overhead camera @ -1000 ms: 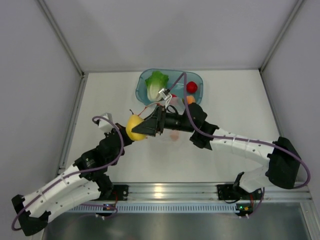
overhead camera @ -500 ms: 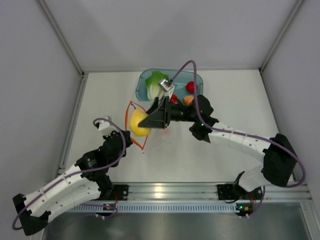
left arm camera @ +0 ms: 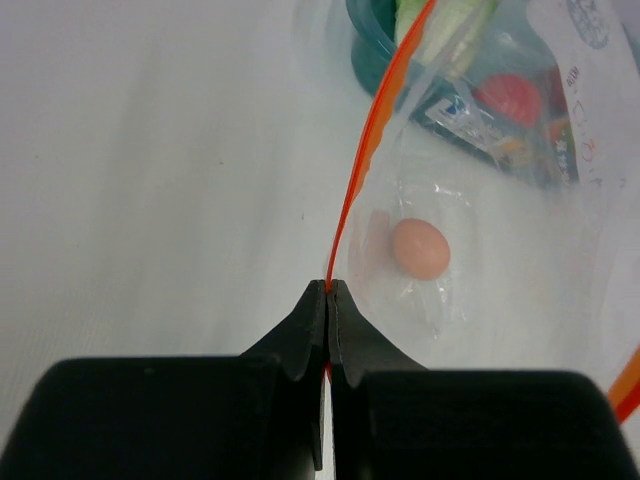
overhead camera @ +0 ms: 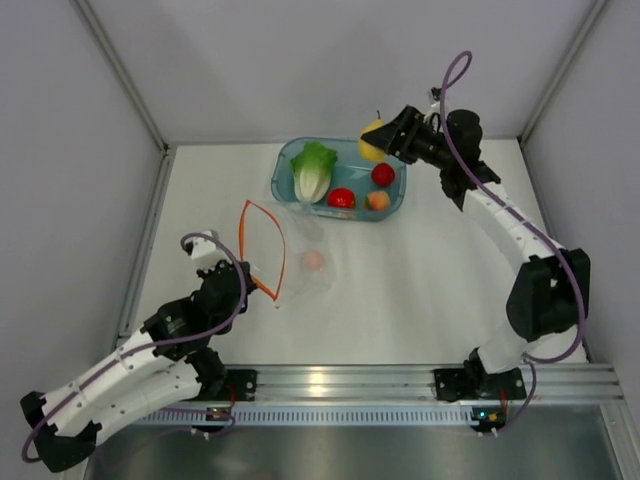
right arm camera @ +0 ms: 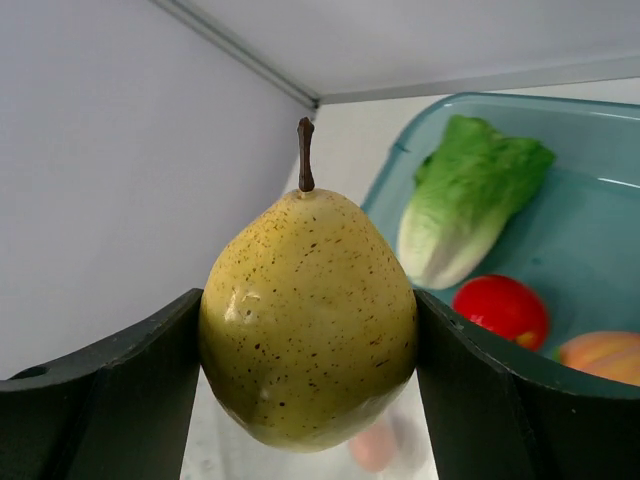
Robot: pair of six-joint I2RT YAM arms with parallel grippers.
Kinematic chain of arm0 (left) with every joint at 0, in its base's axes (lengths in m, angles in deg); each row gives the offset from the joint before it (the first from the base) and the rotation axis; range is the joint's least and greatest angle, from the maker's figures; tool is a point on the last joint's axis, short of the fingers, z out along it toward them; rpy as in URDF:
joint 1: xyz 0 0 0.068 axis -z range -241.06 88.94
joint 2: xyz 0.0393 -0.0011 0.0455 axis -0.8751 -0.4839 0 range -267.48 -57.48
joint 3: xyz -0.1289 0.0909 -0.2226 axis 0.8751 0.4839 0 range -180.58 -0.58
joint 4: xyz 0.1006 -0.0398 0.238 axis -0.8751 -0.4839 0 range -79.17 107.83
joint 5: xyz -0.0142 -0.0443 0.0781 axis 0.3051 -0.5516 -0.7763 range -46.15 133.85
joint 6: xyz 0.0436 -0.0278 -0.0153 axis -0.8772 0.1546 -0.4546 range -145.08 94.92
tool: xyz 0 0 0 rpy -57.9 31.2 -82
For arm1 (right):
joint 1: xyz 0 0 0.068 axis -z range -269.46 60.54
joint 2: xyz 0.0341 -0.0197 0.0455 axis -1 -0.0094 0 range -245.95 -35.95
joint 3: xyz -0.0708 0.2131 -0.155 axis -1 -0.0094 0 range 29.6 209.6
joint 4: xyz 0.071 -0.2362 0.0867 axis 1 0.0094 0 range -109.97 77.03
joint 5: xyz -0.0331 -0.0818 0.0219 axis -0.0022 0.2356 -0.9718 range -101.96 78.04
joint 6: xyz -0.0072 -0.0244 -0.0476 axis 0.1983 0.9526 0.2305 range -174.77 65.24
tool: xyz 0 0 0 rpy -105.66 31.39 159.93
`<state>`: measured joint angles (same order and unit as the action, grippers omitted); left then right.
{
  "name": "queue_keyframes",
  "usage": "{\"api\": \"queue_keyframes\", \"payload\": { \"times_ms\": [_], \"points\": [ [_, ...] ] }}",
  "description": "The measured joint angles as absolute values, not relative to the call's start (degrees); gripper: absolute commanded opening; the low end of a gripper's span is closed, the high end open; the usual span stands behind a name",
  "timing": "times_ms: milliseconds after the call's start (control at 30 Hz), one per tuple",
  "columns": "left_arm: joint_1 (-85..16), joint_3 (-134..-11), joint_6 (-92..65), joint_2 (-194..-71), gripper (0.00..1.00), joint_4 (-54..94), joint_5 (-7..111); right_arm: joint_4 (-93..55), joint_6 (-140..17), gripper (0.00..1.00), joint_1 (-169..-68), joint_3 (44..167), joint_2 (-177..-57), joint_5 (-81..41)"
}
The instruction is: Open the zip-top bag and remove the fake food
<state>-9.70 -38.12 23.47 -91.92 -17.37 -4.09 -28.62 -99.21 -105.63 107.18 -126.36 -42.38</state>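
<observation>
The clear zip-top bag [overhead camera: 303,262] lies open on the table, its orange-red zip strip [overhead camera: 266,247] standing in a loop. My left gripper [overhead camera: 262,287] is shut on that strip [left arm camera: 352,190] at the near corner. A brown egg [overhead camera: 313,259] remains inside the bag [left arm camera: 420,248]. My right gripper [overhead camera: 388,141] is shut on a yellow pear [right arm camera: 308,320], held in the air over the far edge of the teal bin [overhead camera: 283,172]. In the bin lie the lettuce head [overhead camera: 312,172], two red pieces [overhead camera: 341,198] [overhead camera: 383,174] and a small orange piece [overhead camera: 377,200].
The bin [right arm camera: 590,240] stands against the back wall, between grey side walls. A metal rail [overhead camera: 330,380] runs along the near table edge, and the left arm [overhead camera: 130,360] lies low at the front left.
The right arm has lifted the pear out of the bag's mouth and swung it back and right to above the bin. The bag still stands open, with the left gripper still pinching the strip.
</observation>
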Motion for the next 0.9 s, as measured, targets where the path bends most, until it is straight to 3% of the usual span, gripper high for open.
{"api": "queue_keyframes", "payload": {
  "times_ms": [367,500,600,633,900],
  "points": [
    [-9.7,-45.33,14.82,-94.61,0.0,-18.55,9.87,-9.14,-85.92,0.55,-104.69,128.06,-150.82,-32.02],
    [-9.7,-46.84,13.44,-95.17,0.0,-18.73,14.92,-4.18,-83.5,0.71,-105.45,132.71,-156.81,-28.45],
    [-9.7,-47.38,12.72,-95.22,0.0,-18.73,17.57,-2.13,-82.29,0.96,-106.5,134.03,-159.08,-25.61],
    [-9.7,-47.38,12.57,-95.11,0.0,-18.75,17.98,-0.99,-81.81,1.0,-106.96,134.24,-159.32,-24.87],
    [-9.7,-47.41,12.24,-92.88,0.0,-18.99,20.06,3.75,-78.12,0.99,-110.06,139.53,-159.15,-20.02]
  ]
}}
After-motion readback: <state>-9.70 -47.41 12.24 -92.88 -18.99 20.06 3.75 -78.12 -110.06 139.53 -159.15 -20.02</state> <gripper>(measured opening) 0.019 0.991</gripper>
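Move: Ahead and below lies the spot in the blue tub for the pear the right hand already holds: about 12 cm ahead, 2 cm left and 24 cm down. Around that spot, lettuce lies 10 cm to its left and a bumpy red fruit 9 cm to its right, both level with it; a red apple is 7 cm nearer and 2 cm left, a peach 8 cm nearer and 7 cm right. From the left hand the spot is some 33 cm ahead, 19 cm right, 12 cm down. Swooping down about 20 cm and forward some 11 cm, the right hand carries the pear into the tub, tipping its fingers downward, then opens wide near the lowest point to let go of it and starts back up by 2 to 3 cm. The left hand, still pinching the bag's orange zip edge, shifts about 6 cm right, rises 4 cm and eases back, turning some 25 degrees clockwise. ##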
